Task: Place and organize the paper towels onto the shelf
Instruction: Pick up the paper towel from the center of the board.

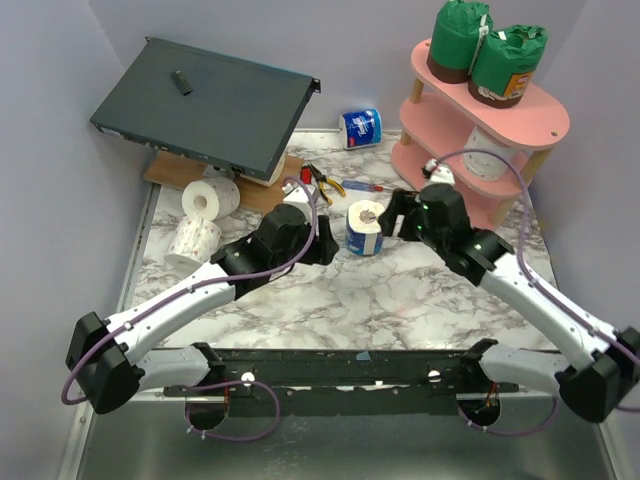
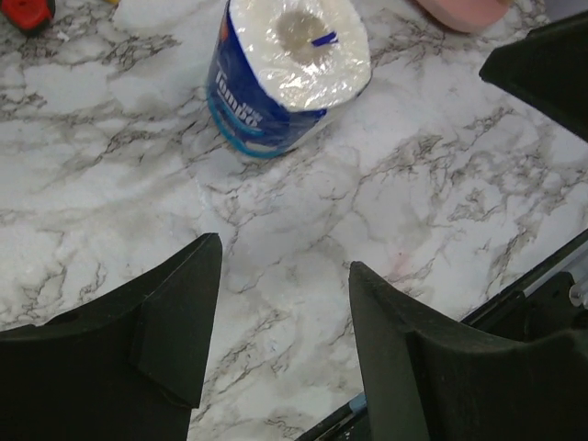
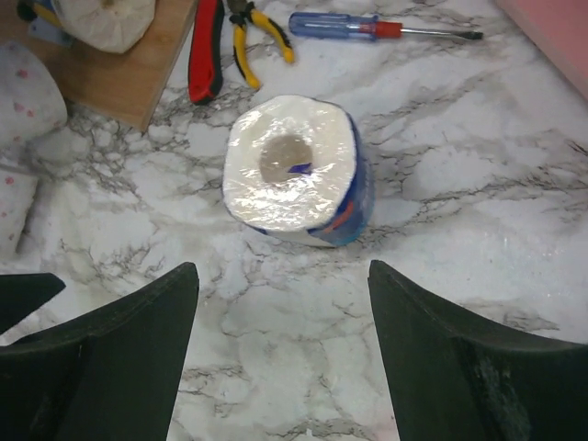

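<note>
A blue-and-white wrapped paper towel roll stands upright on the marble table between my two grippers. My left gripper is just left of it, open and empty. In the left wrist view the roll stands well beyond the left gripper. My right gripper is just right of the roll, also open. In the right wrist view the roll sits a little ahead of the right gripper. Two green-wrapped rolls stand on the top board of the pink shelf. A white roll sits on its middle tier.
Another blue-wrapped roll lies by the back wall. Two bare white rolls lie at the left near a wooden board. A dark grey metal box leans at the back left. Pliers and a screwdriver lie behind the upright roll.
</note>
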`<action>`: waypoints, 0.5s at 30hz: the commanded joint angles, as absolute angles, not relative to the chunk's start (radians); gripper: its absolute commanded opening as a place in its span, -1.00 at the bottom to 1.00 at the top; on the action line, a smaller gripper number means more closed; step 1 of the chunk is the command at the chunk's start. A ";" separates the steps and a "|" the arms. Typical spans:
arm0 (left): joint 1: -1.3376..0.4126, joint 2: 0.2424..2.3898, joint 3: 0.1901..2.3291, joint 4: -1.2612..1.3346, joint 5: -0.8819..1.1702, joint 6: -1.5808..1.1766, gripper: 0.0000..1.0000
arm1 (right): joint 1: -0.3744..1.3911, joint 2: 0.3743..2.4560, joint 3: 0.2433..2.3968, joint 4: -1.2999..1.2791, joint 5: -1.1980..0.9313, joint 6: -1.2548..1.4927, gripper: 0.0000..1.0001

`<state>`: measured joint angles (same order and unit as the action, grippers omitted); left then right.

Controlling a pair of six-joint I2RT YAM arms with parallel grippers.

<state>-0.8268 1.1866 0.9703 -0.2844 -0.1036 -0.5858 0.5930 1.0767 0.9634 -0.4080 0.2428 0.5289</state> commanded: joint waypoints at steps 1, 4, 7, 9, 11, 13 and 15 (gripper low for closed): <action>-0.826 1.086 0.831 -0.236 -0.132 -0.653 0.21 | 0.731 1.240 1.089 -0.457 0.404 0.407 0.56; -0.824 1.006 0.742 -0.223 -0.137 -0.678 0.21 | 0.760 1.360 1.160 -0.453 0.388 0.379 0.57; -0.824 0.928 0.677 -0.222 -0.136 -0.689 0.22 | 0.765 1.443 1.203 -0.434 0.382 0.356 0.57; -0.824 0.880 0.640 -0.236 -0.145 -0.699 0.22 | 0.767 1.476 1.223 -0.415 0.378 0.340 0.57; -0.824 0.833 0.601 -0.245 -0.149 -0.704 0.22 | 0.767 1.509 1.246 -0.398 0.368 0.327 0.57; -0.824 0.794 0.567 -0.254 -0.149 -0.711 0.22 | 0.769 1.556 1.283 -0.404 0.368 0.311 0.56; -0.824 0.763 0.533 -0.258 -0.145 -0.721 0.22 | 0.769 1.601 1.318 -0.414 0.371 0.297 0.56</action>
<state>-0.8265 0.8242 0.5930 -0.2596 -0.1226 -0.6899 0.7647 1.5352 1.2343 -0.4129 0.3431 0.3527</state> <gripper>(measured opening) 0.611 0.782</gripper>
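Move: The paper towel roll stands upright some 7 cm to the left of the right hand and 5 cm farther out, its middle about 12 cm lower. Beyond the roll, by about 14 cm, lies the screwdriver, straight out from it; the pliers lie roughly 10 cm to the left of the screwdriver. From the left hand the same roll is about 8 cm ahead, 10 cm to the right and 11 cm down. Leftward first, then down and a little forward, the right hand swings in over the top of the paper towel roll, some 8 cm across and 5 cm lower. Its fingers stay wide open while the hand rolls left side down by nearly 20 degrees and turns a bit counter-clockwise. The left hand, open and empty, clears out back, left and down, about 5 cm each way. ##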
